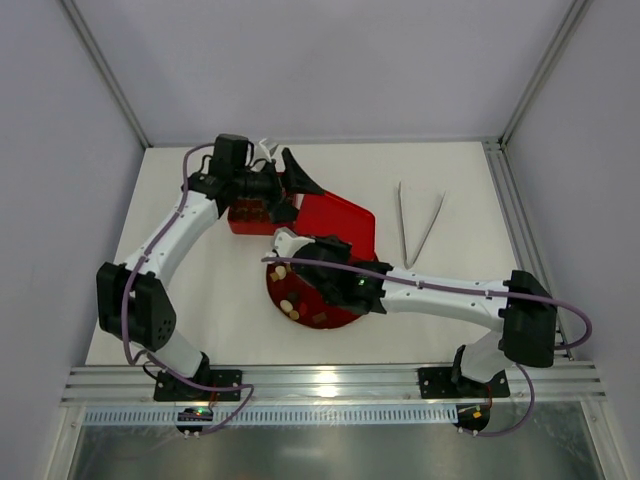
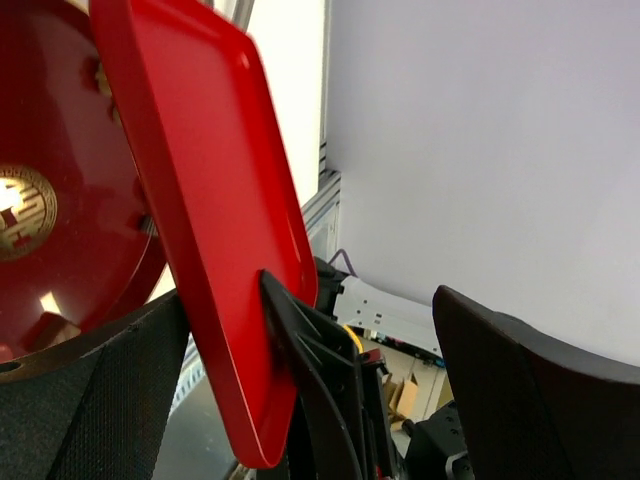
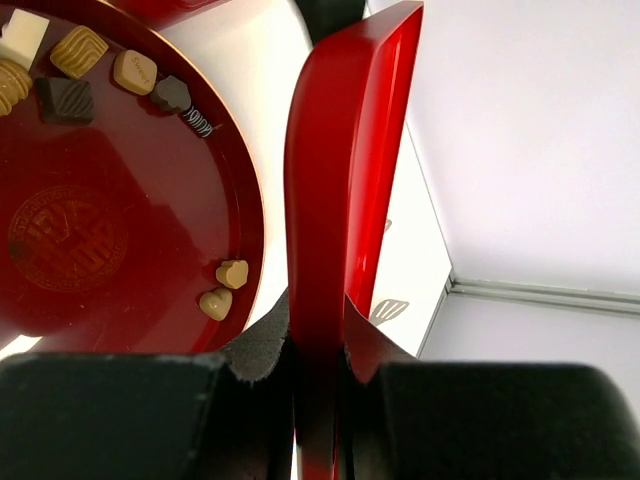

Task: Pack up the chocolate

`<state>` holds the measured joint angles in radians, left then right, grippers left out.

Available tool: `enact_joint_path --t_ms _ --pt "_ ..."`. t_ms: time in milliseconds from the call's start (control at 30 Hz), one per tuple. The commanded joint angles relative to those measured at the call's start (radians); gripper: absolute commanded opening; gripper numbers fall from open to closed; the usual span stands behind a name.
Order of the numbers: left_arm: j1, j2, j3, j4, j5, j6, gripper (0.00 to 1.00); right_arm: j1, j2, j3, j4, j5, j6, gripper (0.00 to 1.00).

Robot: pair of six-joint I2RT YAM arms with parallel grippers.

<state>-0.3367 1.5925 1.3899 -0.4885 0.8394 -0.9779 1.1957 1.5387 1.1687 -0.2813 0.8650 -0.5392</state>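
Several tan, dark and cream chocolate pieces [image 3: 135, 71] lie on a round red plate [image 3: 150, 200], among them two tan hearts [image 3: 224, 288]. In the top view more chocolate [image 1: 288, 306] shows on the plate [image 1: 330, 318]. My right gripper [image 3: 318, 320] is shut on the edge of a flat red lid [image 3: 345, 150], holding it tilted in the air. My left gripper [image 2: 352, 285] is open, with one finger [image 2: 300, 340] resting against the lid [image 2: 200, 200]. The other finger stands well away from it. The red box [image 1: 245, 215] sits under the left arm, mostly hidden.
Metal tongs [image 1: 420, 225] lie on the table to the right of the lid [image 1: 345, 225]. Aluminium frame rails run along the near edge [image 1: 330, 378] and down the right side. Grey walls enclose the table on three sides.
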Motion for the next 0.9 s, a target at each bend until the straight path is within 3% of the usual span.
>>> enact_joint_path --t_ms 0,233,467,600,667,700,867 --pt "0.022 0.017 0.082 0.028 -0.008 0.028 1.00 -0.001 -0.081 0.039 0.013 0.022 0.021 0.04" --pt "0.102 0.061 0.176 0.063 -0.023 0.010 1.00 -0.025 -0.129 0.046 -0.048 -0.014 0.090 0.04" --pt "0.202 0.133 0.225 0.125 -0.065 -0.013 0.99 -0.111 -0.170 0.104 -0.124 -0.145 0.195 0.04" --pt "0.264 0.176 0.271 0.016 -0.206 0.089 0.91 -0.269 -0.175 0.192 -0.139 -0.385 0.335 0.04" --pt "0.283 0.201 0.328 -0.103 -0.365 0.203 0.88 -0.344 -0.170 0.224 -0.139 -0.490 0.399 0.04" --pt "0.291 0.228 0.343 -0.137 -0.478 0.238 0.87 -0.414 -0.160 0.256 -0.134 -0.614 0.463 0.04" --pt "0.323 0.294 0.370 -0.252 -0.718 0.366 0.72 -0.585 -0.078 0.351 -0.079 -0.950 0.654 0.04"
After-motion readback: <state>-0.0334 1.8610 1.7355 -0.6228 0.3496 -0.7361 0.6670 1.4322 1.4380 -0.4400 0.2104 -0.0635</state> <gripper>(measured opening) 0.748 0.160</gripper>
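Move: The red lid is already pinched in the right fingers. The open chocolate box lies about 22 cm ahead of that hand, 21 cm to its left and 18 cm below; the round tray is some 21 cm below, straight under but 3 cm left, and the tongs about 16 cm ahead, 22 cm right. From the open left hand the box is some 18 cm ahead, 14 cm left and 23 cm down; the lid's middle is about 8 cm right, 2 cm back, 7 cm below. The lid stays in the right hand's pinch as that hand lifts slowly, then speeds forward, up and right, about 13 cm in all, rolling some 45 degrees so its left side rises. The left hand, already open, leaves the lid, swings forward and left, rising first and then sinking towards the box, turning counter-clockwise, its fingers tipping down and closing partway. ##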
